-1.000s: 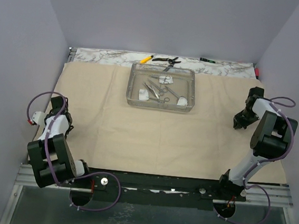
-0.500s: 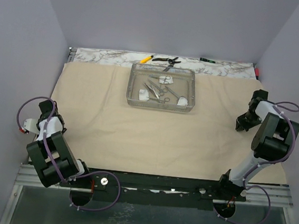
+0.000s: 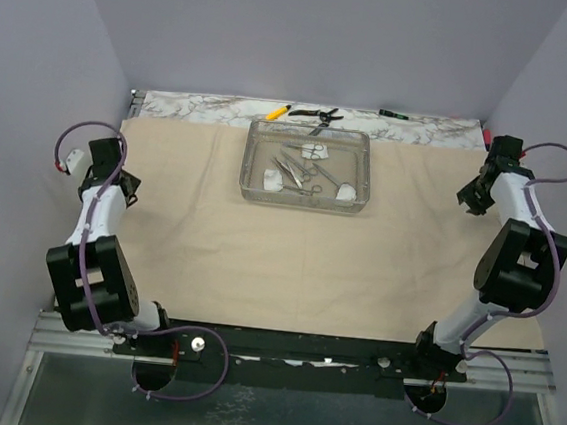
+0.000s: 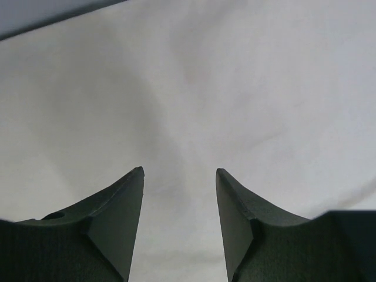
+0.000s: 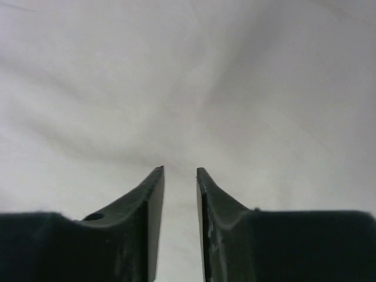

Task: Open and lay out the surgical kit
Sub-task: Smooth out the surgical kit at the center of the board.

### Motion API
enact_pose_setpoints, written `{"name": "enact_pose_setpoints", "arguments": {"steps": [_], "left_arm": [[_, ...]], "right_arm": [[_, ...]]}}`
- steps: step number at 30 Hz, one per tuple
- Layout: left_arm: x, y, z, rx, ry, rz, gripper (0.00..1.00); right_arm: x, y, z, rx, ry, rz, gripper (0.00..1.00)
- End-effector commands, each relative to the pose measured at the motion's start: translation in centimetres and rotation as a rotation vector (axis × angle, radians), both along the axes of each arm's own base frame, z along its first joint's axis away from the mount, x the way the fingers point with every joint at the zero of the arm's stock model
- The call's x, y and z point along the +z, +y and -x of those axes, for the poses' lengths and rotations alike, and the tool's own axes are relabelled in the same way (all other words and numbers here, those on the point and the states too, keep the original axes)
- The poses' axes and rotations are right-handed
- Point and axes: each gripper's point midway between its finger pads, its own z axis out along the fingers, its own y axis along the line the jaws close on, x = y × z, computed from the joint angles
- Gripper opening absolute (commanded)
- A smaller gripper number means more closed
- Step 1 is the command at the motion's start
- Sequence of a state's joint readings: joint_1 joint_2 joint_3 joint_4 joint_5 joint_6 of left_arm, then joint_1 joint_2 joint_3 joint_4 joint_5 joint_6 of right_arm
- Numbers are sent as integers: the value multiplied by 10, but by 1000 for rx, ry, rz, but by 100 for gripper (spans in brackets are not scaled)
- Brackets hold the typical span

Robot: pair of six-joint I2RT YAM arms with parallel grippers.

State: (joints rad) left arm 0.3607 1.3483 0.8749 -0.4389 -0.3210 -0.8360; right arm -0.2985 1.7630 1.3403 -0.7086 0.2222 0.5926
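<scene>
The surgical kit's beige cloth wrap [image 3: 300,244] lies spread flat over the table. On its far middle stands the clear plastic tray [image 3: 251,169], holding steel ring-handled clamps [image 3: 298,170], thin tweezers and white gauze balls [image 3: 273,179]. My left gripper [image 3: 125,193] hovers over the cloth's left edge, well apart from the tray. In the left wrist view it [image 4: 179,171] is open, with only cloth [image 4: 194,88] below. My right gripper [image 3: 471,197] is over the cloth's far right edge. In the right wrist view its jaws [image 5: 180,170] stand narrowly open over bare cloth [image 5: 188,76], holding nothing.
Behind the cloth runs a marbled strip [image 3: 198,108] with a yellow pen [image 3: 278,112], black-handled pliers [image 3: 318,112] and a green-tipped tool [image 3: 393,114]. Grey walls close in on the left, right and back. The arm bases sit on the rail [image 3: 290,352] at the near edge.
The right gripper moved away toward the far right corner and its jaws parted slightly. The left gripper swung from the near left edge up along the cloth's left side.
</scene>
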Motion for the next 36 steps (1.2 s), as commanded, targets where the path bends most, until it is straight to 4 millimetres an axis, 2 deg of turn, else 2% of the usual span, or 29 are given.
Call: {"name": "enact_pose_setpoints", "arguments": {"steps": [1, 4, 6, 9, 14, 16, 20, 28, 36], "left_arm": [[19, -12, -78, -323, -72, -47, 55], [9, -35, -128, -533, -92, 25, 56], [-4, -52, -153, -637, -102, 91, 56], [-12, -65, -187, -721, -113, 101, 56], [-27, -81, -233, -778, -136, 125, 55], [-36, -87, -244, -799, -129, 125, 54], [-59, -82, -246, -780, -70, 99, 54], [-101, -50, -223, -664, 121, 18, 54], [-124, -16, -202, -518, 277, -10, 54]], "right_arm": [[33, 0, -60, 202, -195, 43, 42], [32, 3, -93, 301, -236, 21, 56], [23, 0, -109, 334, -214, 14, 60], [8, -6, -126, 365, -185, 20, 64], [-22, -9, -147, 448, -112, 63, 67], [-32, -7, -153, 488, -75, 109, 68], [-46, -12, -158, 525, -5, 176, 68], [-79, -15, -155, 604, 104, 234, 68], [-106, -28, -143, 623, 217, 296, 68]]}}
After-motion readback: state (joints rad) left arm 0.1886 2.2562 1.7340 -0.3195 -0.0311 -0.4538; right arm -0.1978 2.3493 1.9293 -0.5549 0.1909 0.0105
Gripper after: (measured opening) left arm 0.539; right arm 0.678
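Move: The left hand hovers over the cloth's left side. The patch of cloth near its far-left corner lies about 25 cm ahead, 5 cm to its right and 8 cm below; the corner itself is some 36 cm ahead and 12 cm left. From the right hand, the far-right patch lies about 17 cm ahead, 1 cm right and 7 cm down, with the far-right corner 28 cm ahead and 11 cm right. The tray stands 23 cm ahead and 43 cm right of the left hand. Both hands end low and seem to touch down on the cloth short of its far edge. The left, half open throughout, sweeps about 25 cm forward, veering right and sinking, turns some 40 degrees clockwise, then slides back left a few centimetres. The right arcs about 17 cm forward, up and then down, turning roughly 35 degrees counter-clockwise while its fingers spread wide. ##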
